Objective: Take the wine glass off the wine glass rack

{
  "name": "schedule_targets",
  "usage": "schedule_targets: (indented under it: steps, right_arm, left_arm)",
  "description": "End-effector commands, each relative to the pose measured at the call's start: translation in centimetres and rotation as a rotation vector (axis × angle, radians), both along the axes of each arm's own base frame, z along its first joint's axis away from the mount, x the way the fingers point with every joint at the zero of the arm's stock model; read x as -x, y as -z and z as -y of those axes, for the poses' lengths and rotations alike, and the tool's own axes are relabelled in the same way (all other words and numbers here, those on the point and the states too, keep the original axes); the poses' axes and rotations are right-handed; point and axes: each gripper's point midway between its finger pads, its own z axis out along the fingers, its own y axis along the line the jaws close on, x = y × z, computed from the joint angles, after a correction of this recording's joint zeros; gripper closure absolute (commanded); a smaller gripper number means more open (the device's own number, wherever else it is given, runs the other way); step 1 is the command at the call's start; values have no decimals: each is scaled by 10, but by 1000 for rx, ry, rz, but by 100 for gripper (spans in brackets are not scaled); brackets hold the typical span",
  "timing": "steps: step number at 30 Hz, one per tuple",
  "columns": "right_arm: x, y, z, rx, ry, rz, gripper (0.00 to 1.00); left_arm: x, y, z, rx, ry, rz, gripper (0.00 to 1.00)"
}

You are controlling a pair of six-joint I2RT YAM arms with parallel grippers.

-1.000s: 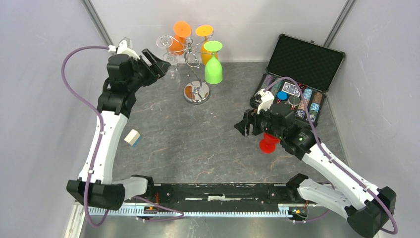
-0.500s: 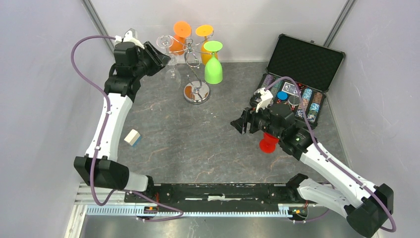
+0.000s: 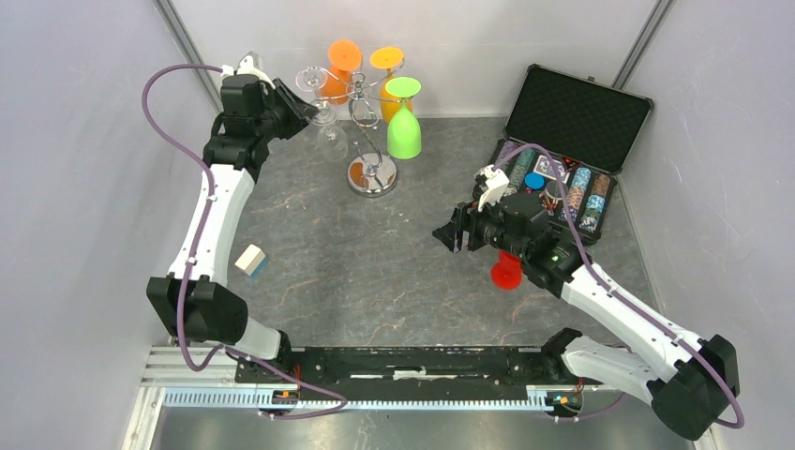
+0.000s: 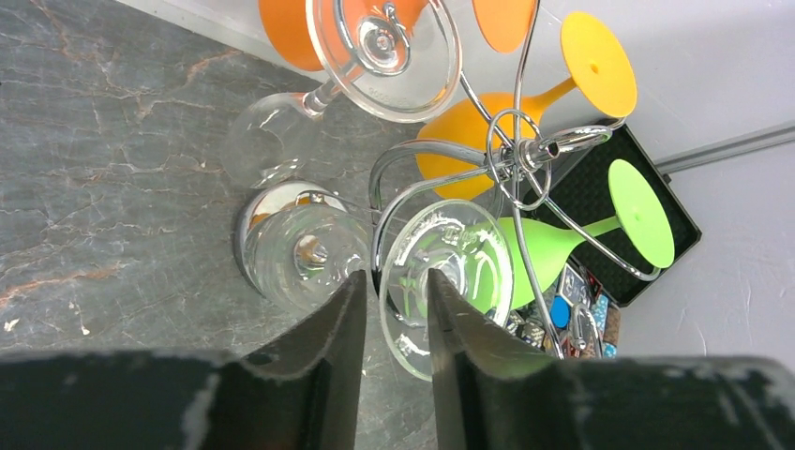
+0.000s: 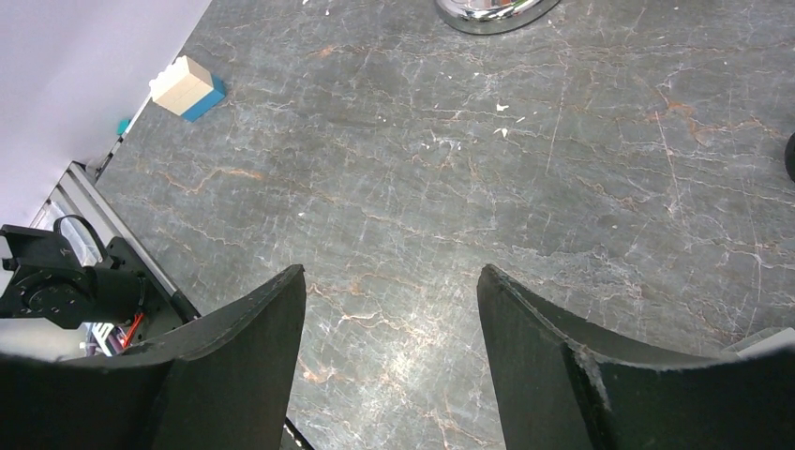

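Observation:
The wine glass rack (image 3: pixel 367 112), shiny silver with scroll arms (image 4: pixel 511 155), stands at the back of the table with several glasses hanging from it upside down. My left gripper (image 3: pixel 305 105) reaches it from the left. In the left wrist view the left gripper (image 4: pixel 394 281) has its jaws narrowed either side of the rim of a clear wine glass's foot (image 4: pixel 459 248); a gap still shows and I see no contact. My right gripper (image 3: pixel 457 234) (image 5: pixel 391 281) hangs open over bare table, holding nothing.
A second clear glass (image 4: pixel 389 47), an orange one (image 3: pixel 339 70), a yellow one (image 3: pixel 386 80) and a green one (image 3: pixel 404 127) also hang there. An open black case of poker chips (image 3: pixel 562 141) lies at right. A red glass (image 3: pixel 507 272) stands under my right arm; a small block (image 3: pixel 250 260) lies at left.
My left arm has moved slightly back at the rack, and its jaws have narrowed either side of the rim of the clear glass's foot. The right arm has drifted slightly left, jaws unchanged.

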Motion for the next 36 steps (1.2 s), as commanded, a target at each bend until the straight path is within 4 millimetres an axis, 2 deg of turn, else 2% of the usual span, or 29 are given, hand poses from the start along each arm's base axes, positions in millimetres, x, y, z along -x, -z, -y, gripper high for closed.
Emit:
schedule_targets:
  steps: [1,5,13,17,22,27,33,36]
  right_arm:
    - [-5,-6,-1,-13,-1,45,28]
    - [-5,-4,-2,-13,-4,41,28]
    - [-7,0,2,-23,37,38,28]
    - [-9,1,2,-23,41,34,28]
    - [-15,-1,13,-7,109,55,28]
    - [-16,-2,15,-7,126,59,28]
    - [-17,4,14,-3,124,39,28]
    - [-17,5,14,-1,125,36,28]
  left_arm:
    - [1,-26,-3,-2,-7,80,70]
    - [4,-22,-4,-4,-7,64,68]
    - [11,-31,-8,-2,-30,78,61]
    - [15,-31,-6,18,-30,73,70]
    - [19,-32,-7,43,-44,70,80]
    - [22,-42,-4,96,-49,100,88]
    - [19,-48,8,199,-18,119,90]
    - [14,-48,15,257,-1,122,85]
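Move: The near clear wine glass hangs upside down at the left hand: its foot is just beyond the fingertips, its middle about 2 cm ahead, 2 cm right and 8 cm lower. The second clear glass hangs about 6 cm ahead and 1 cm left, and the green glass some 5 cm ahead and 16 cm right, both middles about 8 cm below. From the right hand the near clear glass lies about 22 cm ahead, 25 cm left and 5 cm higher. Up and back by only about 2 cm each, after a brief hold, the left hand eases while its fingers close from about a third open to nearly shut, pinching the clear glass at its foot and upper stem; at the end the hand rolls some 10 degrees, left side dropping. The empty right hand sinks about 1.5 cm, then edges forward and right, still open, turning slightly clockwise. ##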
